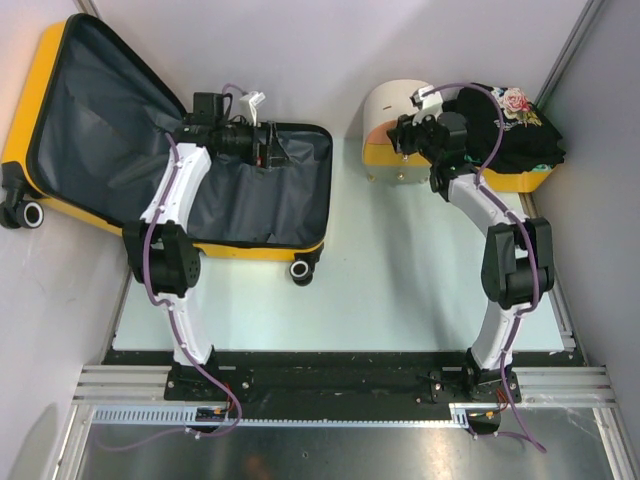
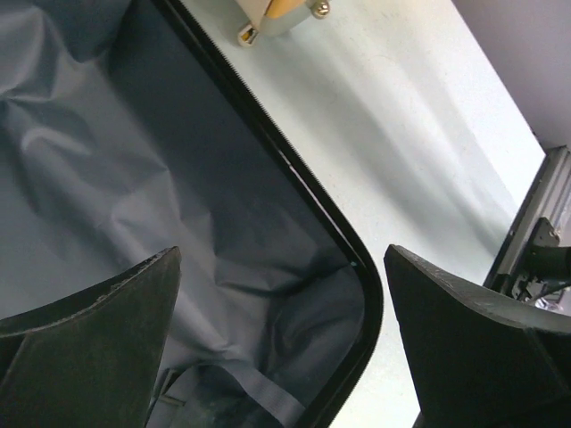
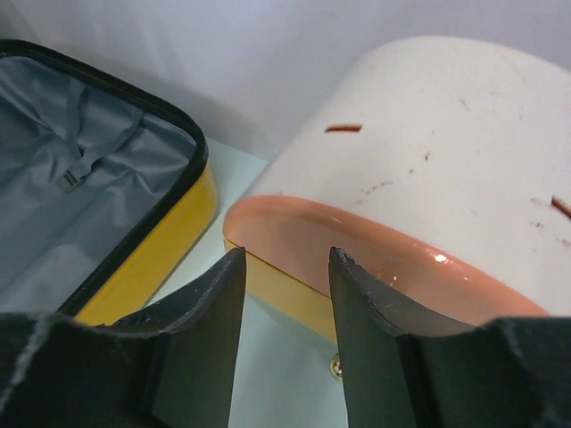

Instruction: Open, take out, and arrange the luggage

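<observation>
The yellow luggage (image 1: 262, 248) lies open at the left of the table. Its lid (image 1: 90, 130) leans against the left wall and shows dark grey lining. My left gripper (image 1: 268, 150) hovers over the base half, open wide with nothing between the fingers. In the left wrist view that gripper (image 2: 281, 267) frames crumpled lining (image 2: 134, 160) and the black zipper trim (image 2: 303, 183). My right gripper (image 1: 405, 135) is at the back right, by a cream-and-orange case (image 1: 385, 110). In the right wrist view it (image 3: 287, 259) stands open just short of the case's orange rim (image 3: 303, 227), holding nothing.
A black garment with a pink flower (image 1: 510, 130) lies over a yellow-orange box (image 1: 525, 180) at the back right. The luggage wheels (image 1: 303, 268) stick out toward the table's middle. Walls close in on the left, back and right.
</observation>
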### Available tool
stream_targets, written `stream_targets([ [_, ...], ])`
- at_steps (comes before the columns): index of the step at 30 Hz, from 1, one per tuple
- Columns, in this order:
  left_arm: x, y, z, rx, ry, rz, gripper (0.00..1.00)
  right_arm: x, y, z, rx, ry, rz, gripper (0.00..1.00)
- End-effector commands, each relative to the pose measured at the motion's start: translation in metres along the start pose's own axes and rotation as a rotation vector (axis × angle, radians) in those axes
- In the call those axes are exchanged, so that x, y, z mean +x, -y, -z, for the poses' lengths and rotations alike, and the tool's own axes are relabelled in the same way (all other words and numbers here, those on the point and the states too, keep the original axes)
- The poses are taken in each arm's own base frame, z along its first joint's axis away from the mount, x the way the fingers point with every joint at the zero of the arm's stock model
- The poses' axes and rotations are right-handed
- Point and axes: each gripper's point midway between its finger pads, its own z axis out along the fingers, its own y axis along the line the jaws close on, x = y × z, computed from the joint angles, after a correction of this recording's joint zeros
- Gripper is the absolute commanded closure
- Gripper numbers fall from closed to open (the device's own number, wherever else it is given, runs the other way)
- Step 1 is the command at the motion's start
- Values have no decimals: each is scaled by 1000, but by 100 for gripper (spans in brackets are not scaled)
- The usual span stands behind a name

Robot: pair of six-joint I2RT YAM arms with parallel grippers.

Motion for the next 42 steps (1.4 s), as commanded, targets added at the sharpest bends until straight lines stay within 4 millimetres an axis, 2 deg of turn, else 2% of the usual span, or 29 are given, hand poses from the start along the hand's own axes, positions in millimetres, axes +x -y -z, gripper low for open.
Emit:
stream_targets([
  [1,-31,5,35,-81,85,-157,0,-99,-21,29,-54,201,89,52],
  [6,-62,-2,72,-205,164,-208,0,-127,-28,52,-71,235,107,42],
  [7,-67,-5,84,-232,185,-208,0,-128,-29,56,-76,230,106,38],
  [9,-75,-12,94,-314,206,-185,0,-126,-31,64,-84,218,102,31],
  [10,-79,-15,101,-362,218,-177,0,-130,-33,73,-92,216,104,23],
  [11,-80,-32,118,-455,232,-156,0,-131,-35,78,-95,212,106,20],
  [13,-79,-37,128,-518,222,-182,0,-129,-37,93,-84,183,94,12],
  [15,-73,-37,136,-562,205,-198,0,-124,-36,103,-76,154,89,7],
  [16,-71,-36,138,-568,191,-233,0,-120,-35,113,-65,128,80,5],
  [19,-54,-30,142,-585,158,-245,0,-99,-21,128,-19,51,32,0],
  [20,-41,-30,140,-591,135,-228,0,-101,-17,135,0,50,20,0],
  [21,-34,-36,144,-632,122,-212,0,-83,-14,141,14,-25,-26,0],
  [22,-28,-29,134,-629,102,-211,0,-75,-9,146,31,-55,-46,0],
  [23,-9,-32,126,-633,59,-192,0,-70,-4,153,52,-76,-60,0],
  [25,2,-29,127,-686,27,-215,0,-51,5,163,106,-141,-96,0],
  [26,18,-32,123,-697,-7,-198,0,-38,9,171,132,-168,-112,0],
  [27,22,-29,124,-703,-7,-192,0,-30,14,177,170,-187,-119,0],
  [28,27,-28,122,-702,-4,-165,0,-21,16,182,188,-210,-123,0],
  [29,41,-29,118,-690,-28,-146,0,-4,17,186,197,-249,-131,0],
  [31,48,-20,120,-671,-4,-148,0,9,18,199,230,-279,-132,0],
  [32,61,-25,115,-670,-12,-141,0,13,18,204,247,-283,-138,0],
  [33,64,-22,114,-665,-3,-148,0,23,16,213,260,-291,-144,0],
  [34,60,-16,118,-669,37,-171,0,25,14,218,264,-287,-144,0],
  [35,78,-20,115,-668,16,-157,0,29,11,222,262,-289,-143,0],
  [36,82,-20,115,-672,21,-163,0,41,9,226,268,-304,-146,0],
  [37,79,-16,119,-677,54,-183,0,37,6,233,270,-286,-136,0],
  [38,94,-19,115,-678,35,-168,0,39,4,236,268,-292,-127,1],
  [40,95,-18,116,-686,58,-175,0,44,2,243,279,-300,-118,0],
  [42,102,-18,117,-704,63,-178,0,37,2,249,286,-278,-101,0],
])
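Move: The drawer cabinet's middle lies about 11 cm ahead of the right hand, 2 cm to its right and 7 cm below, its front just beyond the half-open fingers. The yellow bin of clothes is some 32 cm right and 10 cm ahead; the suitcase's open base is 38 cm left, 2 cm nearer, both about 14 cm lower. From the left hand the cabinet is roughly 21 cm ahead and 34 cm right, 6 cm lower, and the suitcase base's middle 8 cm ahead, 6 cm left, 14 cm below. Backing up and away from the closed cabinet, the right hand rises some 13 cm while its fingers open fully, then sinks and swings right as it keeps drawing back, about 21 cm in all, tipping down roughly 20 degrees and turning clockwise. The left hand, empty and wide open, lifts leftward over the suitcase base, then draws back and down towards its near edge, rolling its left side up about 30 degrees and turning counter-clockwise. ##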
